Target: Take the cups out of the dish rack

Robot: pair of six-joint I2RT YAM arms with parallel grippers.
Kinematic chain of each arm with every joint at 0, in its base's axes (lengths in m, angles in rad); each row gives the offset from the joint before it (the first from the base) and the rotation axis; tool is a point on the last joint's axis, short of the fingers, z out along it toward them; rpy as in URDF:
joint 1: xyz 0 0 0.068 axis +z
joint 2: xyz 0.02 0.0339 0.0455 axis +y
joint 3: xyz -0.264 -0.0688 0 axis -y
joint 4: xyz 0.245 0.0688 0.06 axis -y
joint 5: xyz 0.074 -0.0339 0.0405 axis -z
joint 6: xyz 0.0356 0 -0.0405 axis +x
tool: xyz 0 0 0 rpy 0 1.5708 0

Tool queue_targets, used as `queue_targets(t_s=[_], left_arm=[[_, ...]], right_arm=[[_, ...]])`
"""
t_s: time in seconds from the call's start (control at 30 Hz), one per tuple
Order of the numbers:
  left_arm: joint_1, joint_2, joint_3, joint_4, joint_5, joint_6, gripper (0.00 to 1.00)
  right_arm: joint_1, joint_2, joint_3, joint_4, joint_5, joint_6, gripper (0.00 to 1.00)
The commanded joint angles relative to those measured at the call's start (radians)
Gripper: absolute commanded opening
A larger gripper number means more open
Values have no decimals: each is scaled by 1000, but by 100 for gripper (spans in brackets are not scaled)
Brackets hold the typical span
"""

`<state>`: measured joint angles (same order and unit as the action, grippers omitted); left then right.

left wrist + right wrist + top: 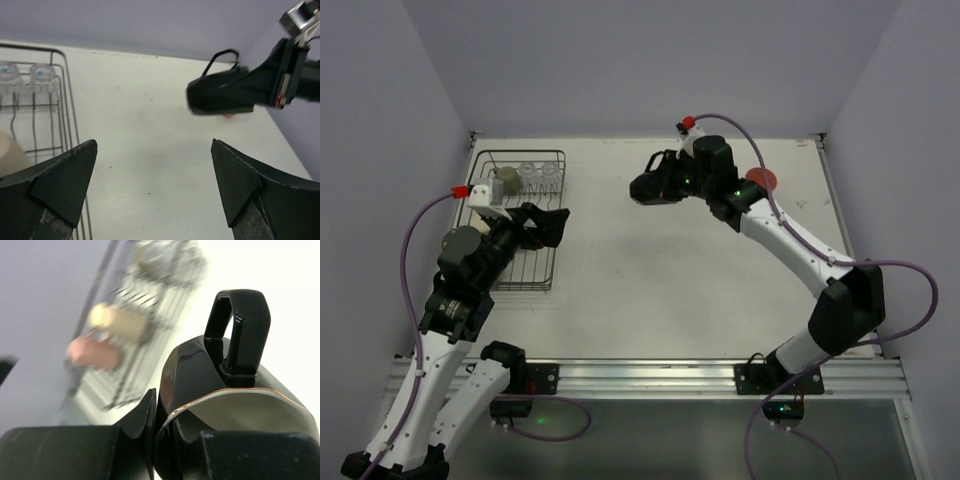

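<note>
The dish rack (548, 270) of dark wire lies at the table's left. In its far end stand two clear glasses (540, 172) and a beige tumbler (506, 182). My left gripper (552, 225) hovers over the rack's right edge, open with nothing between its fingers (75, 175). In the left wrist view the rack (65, 100), the glasses (42, 75) and the tumbler (10, 155) show at left. My right gripper (657, 186) is shut on the wall of a black handled mug (200, 370), one finger inside and one outside. It holds the mug (641, 188) in the air over the table's far middle.
A salmon-pink tumbler (761, 181) stands on the table behind the right arm, partly hidden by it. The right wrist view shows the rack (150, 305) blurred, with the beige tumbler (120, 320) and a pinkish blur (95, 352) beside it. Walls close the table on three sides.
</note>
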<state>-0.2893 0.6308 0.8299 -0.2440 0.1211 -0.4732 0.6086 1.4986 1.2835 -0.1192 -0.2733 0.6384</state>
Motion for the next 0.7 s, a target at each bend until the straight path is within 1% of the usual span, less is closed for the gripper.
queue_targets(t_s=[0.0, 0.03, 0.07, 0.1, 0.13, 0.17, 0.23, 0.37, 0.53, 0.67], left_arm=[[-10, -9, -56, -114, -164, 111, 100], [-13, -10, -69, -109, -184, 116, 100], [-17, -6, -89, -104, -193, 122, 100], [-24, -5, -97, -97, -210, 126, 100], [-28, 1, -103, -91, -216, 130, 100], [-30, 3, -116, -86, -221, 136, 100], [-39, 12, -118, -80, -225, 145, 100], [-56, 17, -115, -92, -267, 150, 100], [-56, 38, -115, -98, -302, 151, 100], [-50, 64, -106, -107, -322, 148, 100]], right_arm=[[-127, 125, 212, -372, 167, -262, 0], [-138, 170, 315, -422, 212, -293, 0], [-145, 261, 367, -469, 247, -325, 0], [-147, 308, 419, -547, 314, -376, 0], [-150, 349, 460, -574, 341, -397, 0], [-156, 424, 529, -592, 358, -416, 0], [-168, 483, 604, -617, 371, -456, 0], [-207, 600, 674, -637, 352, -491, 0], [-224, 660, 708, -645, 329, -520, 0], [-240, 687, 698, -648, 338, -533, 0]])
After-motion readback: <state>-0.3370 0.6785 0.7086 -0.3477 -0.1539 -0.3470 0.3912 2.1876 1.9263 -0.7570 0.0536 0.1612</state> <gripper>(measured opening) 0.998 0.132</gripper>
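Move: My right hand, still gripping the black mug, has its free table spot about 15 cm ahead, 13 cm right and some 23 cm below; the standing pink cup is about 13 cm ahead, 32 cm right, 21 cm below. From my empty left hand the beige cup in the rack lies roughly 14 cm ahead, 16 cm left, 25 cm down, with a beige mug some 12 cm left of it and the green cup 13 cm farther out and 6 cm left of it. I swing my right hand forward and right, then mostly down, about 19 cm lower in all, carrying the black mug to the clear table left of the pink cup; my fingers keep their grip and tip steeply down by some 45 degrees, then all but stop. Meanwhile I sink my open left hand about 10 cm, easing left towards the beige cup and turning a little down and left. ##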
